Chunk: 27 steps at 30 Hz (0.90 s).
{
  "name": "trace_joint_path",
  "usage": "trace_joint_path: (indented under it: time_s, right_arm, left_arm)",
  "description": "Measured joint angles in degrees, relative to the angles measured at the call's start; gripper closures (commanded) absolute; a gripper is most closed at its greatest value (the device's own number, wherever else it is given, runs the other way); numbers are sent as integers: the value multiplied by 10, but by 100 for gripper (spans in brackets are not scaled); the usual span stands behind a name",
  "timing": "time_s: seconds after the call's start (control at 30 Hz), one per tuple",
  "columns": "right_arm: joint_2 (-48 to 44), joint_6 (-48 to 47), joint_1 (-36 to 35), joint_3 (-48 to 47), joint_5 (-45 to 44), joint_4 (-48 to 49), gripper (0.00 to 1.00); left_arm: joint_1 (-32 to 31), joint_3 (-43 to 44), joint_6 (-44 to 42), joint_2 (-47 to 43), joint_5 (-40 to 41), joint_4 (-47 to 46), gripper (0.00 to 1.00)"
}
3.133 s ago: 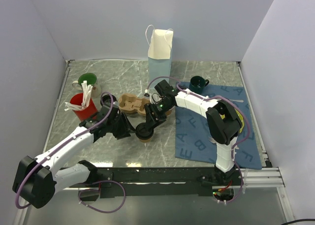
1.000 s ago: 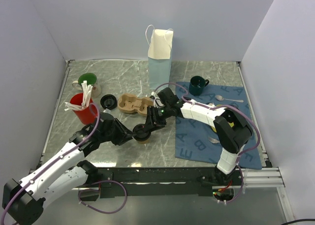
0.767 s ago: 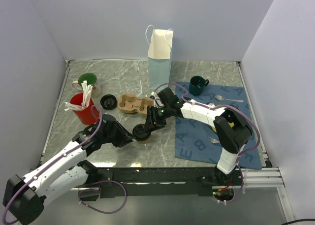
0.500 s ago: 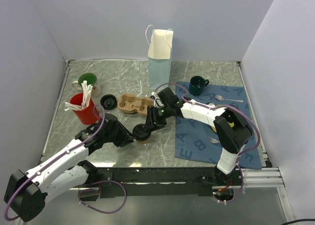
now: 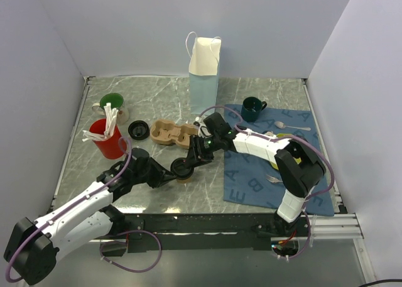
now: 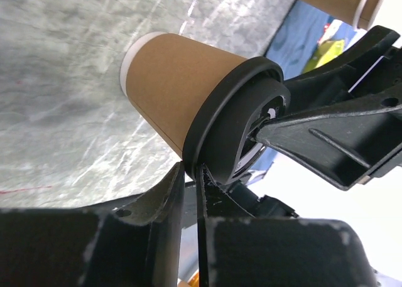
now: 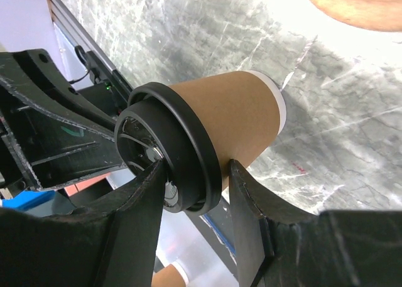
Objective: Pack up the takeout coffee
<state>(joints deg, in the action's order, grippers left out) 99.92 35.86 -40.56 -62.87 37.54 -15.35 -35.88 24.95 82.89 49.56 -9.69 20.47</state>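
Observation:
The takeout coffee [image 5: 184, 177] is a tan kraft cup [image 6: 179, 92] with a black lid [image 6: 242, 127], standing upright on the marble table. My right gripper [image 5: 188, 166] is shut on it. In the right wrist view, one of the right gripper's [image 7: 195, 174] fingers presses on the lid's top and the other sits behind the lid's rim against the cup wall [image 7: 242, 114]. My left gripper [image 5: 171, 176] comes in from the left. In the left wrist view the left gripper [image 6: 190, 169] has its jaws almost together, pinching the lower edge of the lid's rim.
A brown cup carrier [image 5: 168, 134] and a loose black lid [image 5: 137, 130] lie behind. A red cup of stirrers [image 5: 107, 138] and a green cup [image 5: 112, 103] stand left. A paper bag [image 5: 204, 73] stands at the back. A green mug [image 5: 252, 108] and cutlery rest on the blue mat [image 5: 282, 167].
My left gripper has edged right to the cup's lid and its jaws have narrowed onto the rim. The right gripper has kept hold of the cup, almost still.

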Motion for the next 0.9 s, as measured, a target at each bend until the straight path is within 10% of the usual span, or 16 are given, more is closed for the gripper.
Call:
trace_joint_path:
  time_s: [0.43,0.7,0.9]
  right_arm:
    - [-15,-8,12,32,2,43,63]
    - [-14,-33,16,26,5,37,61]
    - [-2,-41,12,2,14,5,51]
  left_arm:
    - [-19,-30,38,23,-19,-70,88]
    - [-41,-18,41,31,1,-68,53]
    - [-56,81,-26,34,72,109,41]
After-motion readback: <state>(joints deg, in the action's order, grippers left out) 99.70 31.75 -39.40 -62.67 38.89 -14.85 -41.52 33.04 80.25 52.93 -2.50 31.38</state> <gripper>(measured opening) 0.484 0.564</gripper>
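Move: Just to the right of the left hand, about 4 cm off, some 2 cm farther out and level with the hand, is the middle of the black lid on the paper cup. The cup carrier lies about 20 cm straight ahead and 8 cm lower, the spare lid 21 cm ahead, 14 cm left and 9 cm lower. For the right hand the lid's middle is about 3 cm left and 1 cm back, level, and the other cups stand 12 cm ahead, 10 cm right, roughly 3 cm lower. Pushing right and slightly down by about 2 cm, the nearly shut left fingertips bear on the lid's left rim, while the right hand keeps its pinch on lid and cup and is pushed barely a centimetre right and forward, then starts to ease back. The left fingers then open to about half and come free, going back left about 2 cm and up 1 cm, the hand rolling some 10 degrees. ##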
